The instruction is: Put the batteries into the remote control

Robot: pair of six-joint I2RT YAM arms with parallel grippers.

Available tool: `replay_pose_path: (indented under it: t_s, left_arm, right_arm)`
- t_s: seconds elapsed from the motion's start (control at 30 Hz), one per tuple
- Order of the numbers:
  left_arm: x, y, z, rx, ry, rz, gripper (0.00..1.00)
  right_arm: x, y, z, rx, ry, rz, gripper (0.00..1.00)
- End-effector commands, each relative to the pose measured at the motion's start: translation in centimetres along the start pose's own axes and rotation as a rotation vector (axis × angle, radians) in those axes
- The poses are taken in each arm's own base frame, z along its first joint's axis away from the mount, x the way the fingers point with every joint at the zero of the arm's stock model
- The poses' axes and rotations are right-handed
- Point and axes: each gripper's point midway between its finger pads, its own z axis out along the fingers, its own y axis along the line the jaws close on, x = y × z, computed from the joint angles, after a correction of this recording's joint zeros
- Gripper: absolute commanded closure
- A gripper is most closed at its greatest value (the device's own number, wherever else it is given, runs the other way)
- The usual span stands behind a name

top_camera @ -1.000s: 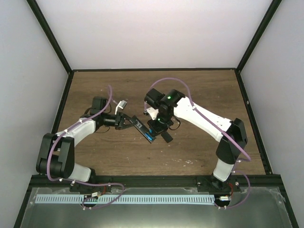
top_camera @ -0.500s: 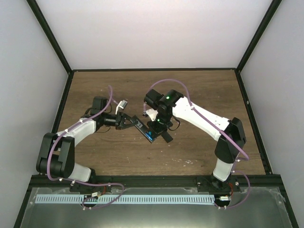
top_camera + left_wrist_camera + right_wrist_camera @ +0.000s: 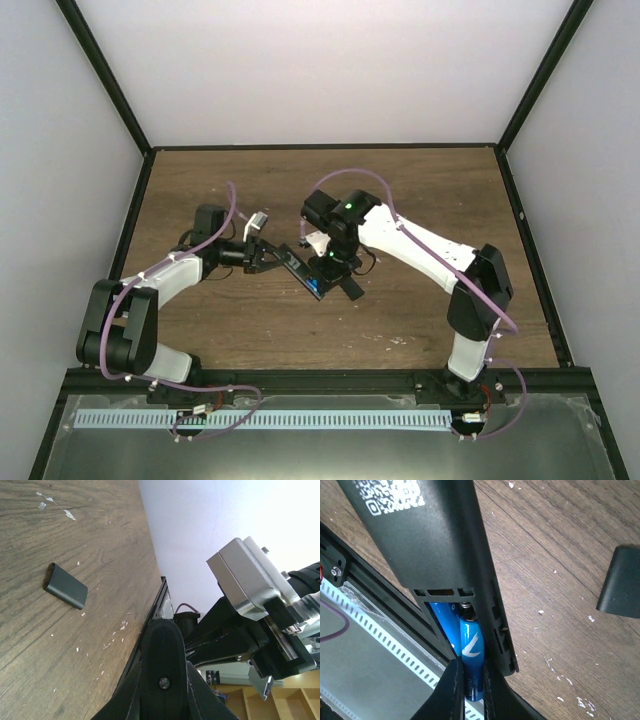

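The black remote control [image 3: 292, 266] hangs above the table, with my left gripper [image 3: 262, 254] shut on its left end. In the left wrist view the remote [image 3: 162, 665] is seen end-on between the fingers of the left gripper [image 3: 162, 692]. My right gripper [image 3: 326, 268] is at the remote's other end, shut on a blue battery [image 3: 471, 662]. That battery sits partly in the open recess of the remote [image 3: 435, 535]. A second blue battery [image 3: 441, 621] lies in the recess beside it. In the right wrist view the right gripper [image 3: 472, 692] holds the battery's lower end.
A small black battery cover [image 3: 351, 288] lies flat on the wooden table just right of the remote's tip; it shows as the cover [image 3: 66, 586] and the cover [image 3: 621, 582] in the wrist views. A black frame rail [image 3: 320, 378] runs along the near edge.
The right arm has shifted slightly to the left over the remote's end. The left arm and the remote have stayed in place.
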Motion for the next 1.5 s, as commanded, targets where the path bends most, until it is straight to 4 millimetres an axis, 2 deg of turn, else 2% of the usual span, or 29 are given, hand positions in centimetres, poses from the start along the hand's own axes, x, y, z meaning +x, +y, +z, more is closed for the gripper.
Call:
replay_pose_path:
  t_s: [0.0, 0.17, 0.47, 0.93, 1.3, 1.47]
  left_arm:
    - [0.5, -0.9, 0.0, 0.043, 0.024, 0.023, 1.0]
    - [0.7, -0.9, 0.0, 0.048, 0.03, 0.017, 1.0]
    - [0.8, -1.2, 0.1, 0.062, 0.041, 0.017, 1.0]
    - [0.8, -1.2, 0.1, 0.066, 0.044, 0.008, 1.0]
    - [0.4, -1.7, 0.0, 0.065, 0.044, 0.021, 1.0]
    - [0.2, -2.2, 0.0, 0.074, 0.046, 0.024, 1.0]
  right_arm:
    - [-0.8, 0.1, -0.3, 0.021, -0.017, -0.021, 0.95]
    - [-1.4, -0.1, -0.9, 0.042, -0.048, -0.034, 0.96]
    - [-2.2, -0.4, -0.7, 0.066, -0.066, -0.055, 0.96]
    - [-2.1, -0.6, -1.3, 0.086, -0.07, -0.062, 0.84]
    - [-3.1, 0.7, -4.4, 0.051, -0.226, -0.088, 0.73]
    - [-3.7, 0.0, -5.7, 0.059, -0.361, -0.068, 0.65]
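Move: The blue battery lies in the open bay of the remote control, its near end right between the right hand's fingertips, its middle about 1 cm ahead, 1 cm left and 1 cm below. The remote's middle is some 4 cm ahead and 5 cm left of that hand. The black battery cover lies on the table roughly 7 cm right, 1 cm ahead and 9 cm below. From the left hand, the battery is about 7 cm right, 5 cm back and 1 cm below. Still touching the battery's near end, the nearly shut right fingertips edge forward about 1.5 cm at almost the same height. They then spread to about a third open and come free, the hand rising some 3 cm and going another 1 cm forward while the wrist tips the fingers about 10 degrees forward. The left hand keeps its grip on the remote, practically still. ##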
